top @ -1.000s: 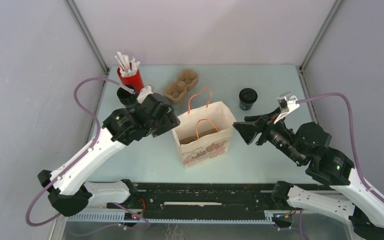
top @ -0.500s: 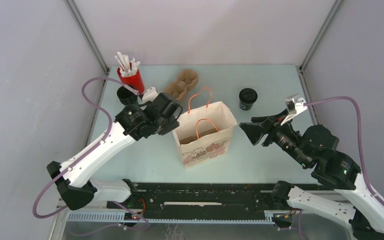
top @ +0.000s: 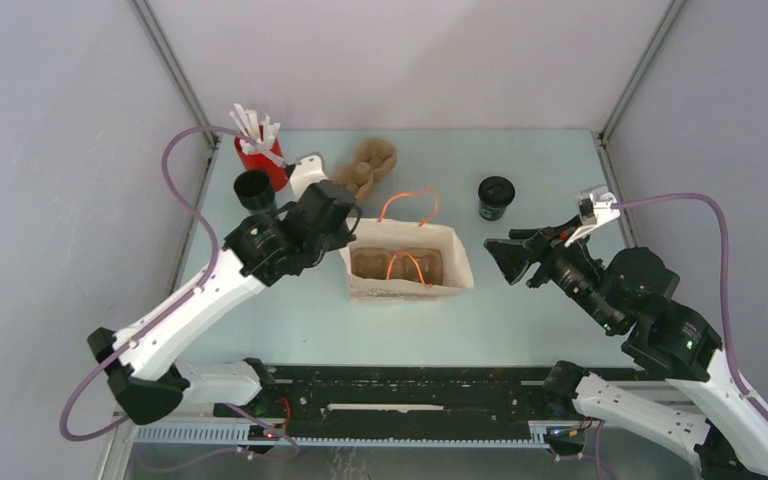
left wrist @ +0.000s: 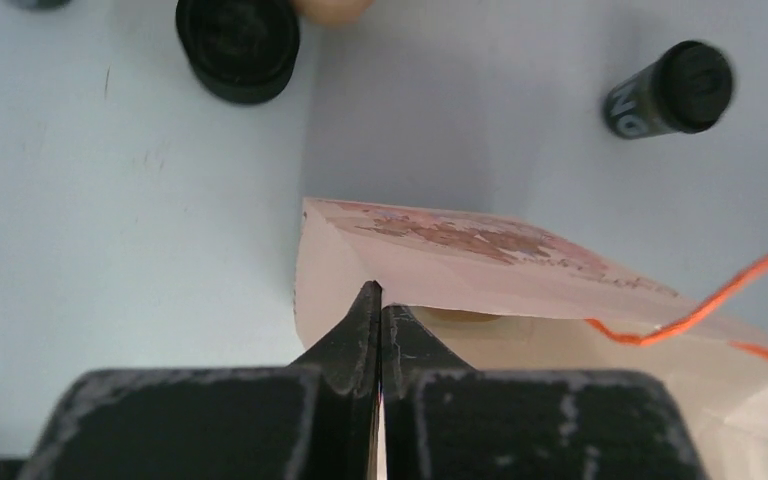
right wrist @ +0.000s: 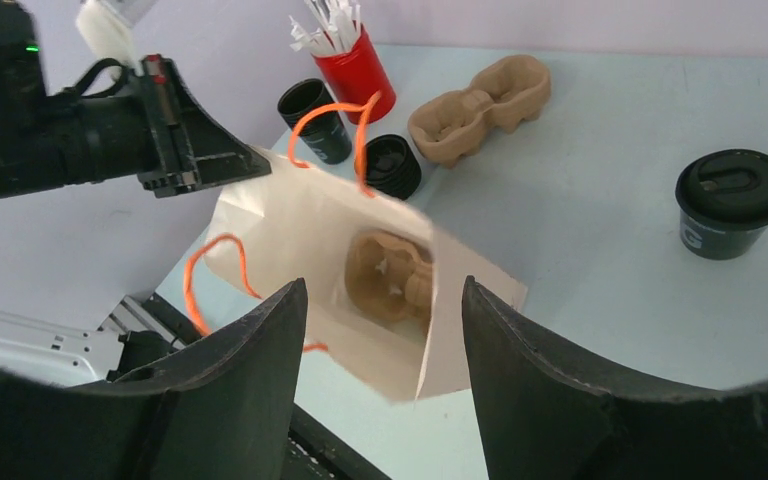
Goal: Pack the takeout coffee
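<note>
The takeout coffee (top: 495,197), a small black cup with a black lid, stands on the table to the back right of the bag; it also shows in the wrist views (left wrist: 672,88) (right wrist: 735,200). The brown paper bag (top: 405,285) with orange handles is held tipped at the centre, mouth tilted toward the front, with a pulp cup carrier (top: 397,263) (right wrist: 390,275) inside. My left gripper (top: 345,245) (left wrist: 380,295) is shut on the bag's left rim (left wrist: 460,250). To the right of the bag (right wrist: 290,225), my right gripper (top: 500,262) (right wrist: 380,285) hangs open and holds nothing.
A red cup of white sticks (top: 260,155) (right wrist: 355,65) and an open black cup (top: 253,188) (right wrist: 315,115) stand at the back left. A squat black round piece (left wrist: 238,45) (right wrist: 392,165) lies near them. A second pulp carrier (top: 365,168) lies behind the bag.
My left gripper has shut on the bag's left rim, and the bag has tipped so its mouth tilts toward the front. My right gripper drew back a little to the right, still open.
</note>
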`<action>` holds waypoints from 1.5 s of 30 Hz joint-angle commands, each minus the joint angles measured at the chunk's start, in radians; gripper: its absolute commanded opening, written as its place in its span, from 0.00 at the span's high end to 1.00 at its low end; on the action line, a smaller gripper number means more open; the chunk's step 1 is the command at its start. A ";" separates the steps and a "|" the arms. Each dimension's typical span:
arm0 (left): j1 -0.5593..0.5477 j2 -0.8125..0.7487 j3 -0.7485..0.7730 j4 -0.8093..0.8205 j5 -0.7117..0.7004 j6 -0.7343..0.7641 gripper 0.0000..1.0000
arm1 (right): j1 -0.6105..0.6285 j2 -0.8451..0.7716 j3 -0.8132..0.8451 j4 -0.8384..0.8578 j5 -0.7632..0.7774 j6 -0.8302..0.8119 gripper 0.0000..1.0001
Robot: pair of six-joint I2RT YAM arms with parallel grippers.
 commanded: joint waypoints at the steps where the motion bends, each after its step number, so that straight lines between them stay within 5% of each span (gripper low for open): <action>1: 0.007 -0.137 -0.099 0.355 -0.038 0.285 1.00 | -0.039 0.012 0.003 0.026 -0.036 -0.030 0.33; 7: 0.013 -0.258 -0.331 0.778 0.004 0.464 1.00 | -0.096 0.036 0.003 0.032 -0.094 -0.011 0.33; 12: 0.011 -0.355 -0.526 0.918 0.046 0.479 1.00 | -0.124 0.051 0.003 0.012 -0.130 0.008 0.33; 25: -0.048 -0.692 -0.787 0.765 0.087 0.402 1.00 | -0.153 0.190 0.030 -0.128 -0.180 -0.035 0.19; 30: -0.048 -0.775 -0.825 0.700 0.103 0.357 1.00 | -0.292 0.269 0.095 -0.173 -0.121 -0.062 0.18; 38: -0.048 -0.774 -0.860 0.721 0.206 0.366 1.00 | -0.480 0.569 0.176 -0.125 -0.107 -0.150 0.04; 45: -0.048 -0.746 -0.820 0.672 0.246 0.380 1.00 | -0.565 0.945 0.415 -0.192 -0.113 -0.222 0.12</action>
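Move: The lidded coffee cup stands about 25 cm ahead of the empty right hand, some 8 cm to its right and 32 cm below. From that hand, the paper bag's middle is about 16 cm left, 4 cm ahead and 26 cm down. The left hand, already pinching the bag's rim, has the bag's middle some 13 cm right, 3 cm back and 13 cm below, and the black lid stack 11 cm ahead, 6 cm left and 24 cm down. Right hand swings about 19 cm forward, 16 down, towards the coffee cup, opening wider; left draws the bag back. ##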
